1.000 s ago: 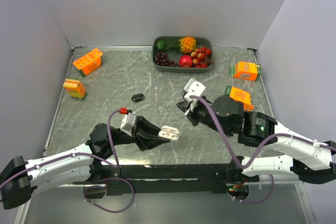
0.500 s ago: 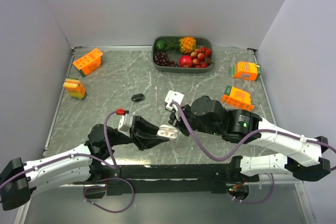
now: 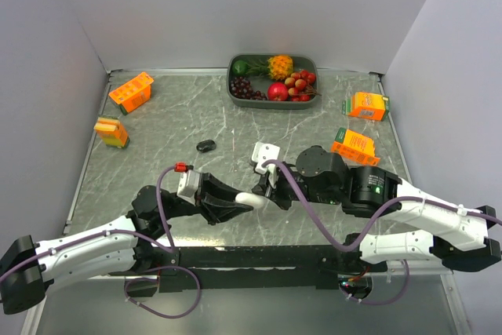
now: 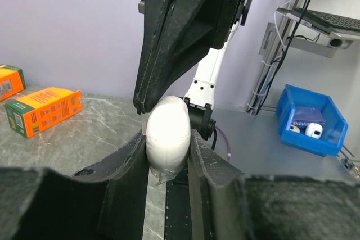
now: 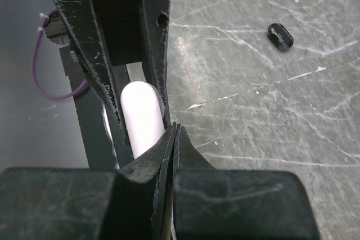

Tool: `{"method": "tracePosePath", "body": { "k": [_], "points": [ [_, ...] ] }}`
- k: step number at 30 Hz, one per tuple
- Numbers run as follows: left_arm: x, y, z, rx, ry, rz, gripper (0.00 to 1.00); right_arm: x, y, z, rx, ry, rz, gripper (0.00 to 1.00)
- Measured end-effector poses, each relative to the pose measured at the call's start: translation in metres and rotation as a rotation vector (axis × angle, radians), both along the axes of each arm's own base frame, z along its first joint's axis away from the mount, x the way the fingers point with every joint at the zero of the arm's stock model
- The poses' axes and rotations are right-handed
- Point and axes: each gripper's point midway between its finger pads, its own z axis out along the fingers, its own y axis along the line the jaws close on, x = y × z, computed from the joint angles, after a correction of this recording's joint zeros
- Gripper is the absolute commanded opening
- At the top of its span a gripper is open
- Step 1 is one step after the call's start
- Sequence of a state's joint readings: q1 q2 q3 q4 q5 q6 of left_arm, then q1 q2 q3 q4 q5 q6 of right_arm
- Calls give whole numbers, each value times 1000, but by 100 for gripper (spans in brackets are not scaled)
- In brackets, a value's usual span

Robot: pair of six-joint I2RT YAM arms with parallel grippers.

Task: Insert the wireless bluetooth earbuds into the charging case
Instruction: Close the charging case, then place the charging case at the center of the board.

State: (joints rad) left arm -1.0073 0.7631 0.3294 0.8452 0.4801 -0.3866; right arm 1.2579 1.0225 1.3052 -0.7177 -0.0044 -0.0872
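Observation:
The white charging case is closed and held off the table between the fingers of my left gripper. In the left wrist view the case fills the gap of the left gripper. My right gripper is shut with nothing in it, its tips resting against the case's upper end. The right wrist view shows the right gripper touching the case beside the left fingers. No wireless bluetooth earbuds show.
A small black rounded object lies on the marble table, left of centre. A fruit tray stands at the back. Orange cartons sit at the left and right.
My right gripper swung left and toward me onto the case and shut. The case, open with its sockets showing before, is now closed. The left gripper kept its hold.

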Motion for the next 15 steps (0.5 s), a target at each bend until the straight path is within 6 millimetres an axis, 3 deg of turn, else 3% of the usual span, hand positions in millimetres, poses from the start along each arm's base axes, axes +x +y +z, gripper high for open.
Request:
{"method": "tracePosePath", "body": {
  "k": [5, 7, 8, 12, 15],
  "points": [
    [-3, -1, -3, 14, 3, -16, 1, -7, 3, 0, -15, -41, 25, 0],
    [-4, -1, -5, 20, 6, -19, 1, -6, 3, -1, -25, -64, 14, 4],
    [-3, -1, -5, 21, 7, -18, 1, -5, 3, -1, -28, -70, 2, 8],
    [6, -2, -7, 23, 28, 25, 1, 16, -6, 4, -12, -93, -127, 40],
    [24, -3, -16, 44, 93, 108, 1, 43, -20, 18, 50, -90, -267, 47]
  ]
}}
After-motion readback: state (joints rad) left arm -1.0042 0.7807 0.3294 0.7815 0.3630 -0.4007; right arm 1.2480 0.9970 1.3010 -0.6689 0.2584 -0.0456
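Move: The white charging case, already closed, sits in the left fingers, its middle about 2 cm right of that hand and 1 cm above. From the right hand's shut fingertips, which lie against its forward side, the case is roughly 2 cm back, 1 cm left and 1 cm lower. From the left hand, a black case lies on the table about 25 cm ahead, 12 cm left, some 28 cm below; the nearer orange box is 25 cm ahead, 31 cm right, 27 cm below. The charging case stays pinched in the left fingers while the right hand, still shut, nudges under 1 cm back against its forward side, then pulls clear about 5 cm forward, slightly right and up, opening its fingers and turning some 15 degrees clockwise. The left hand sags slightly, then carries the case about 2.5 cm forward and 1.5 cm down, turning slightly counter-clockwise. ##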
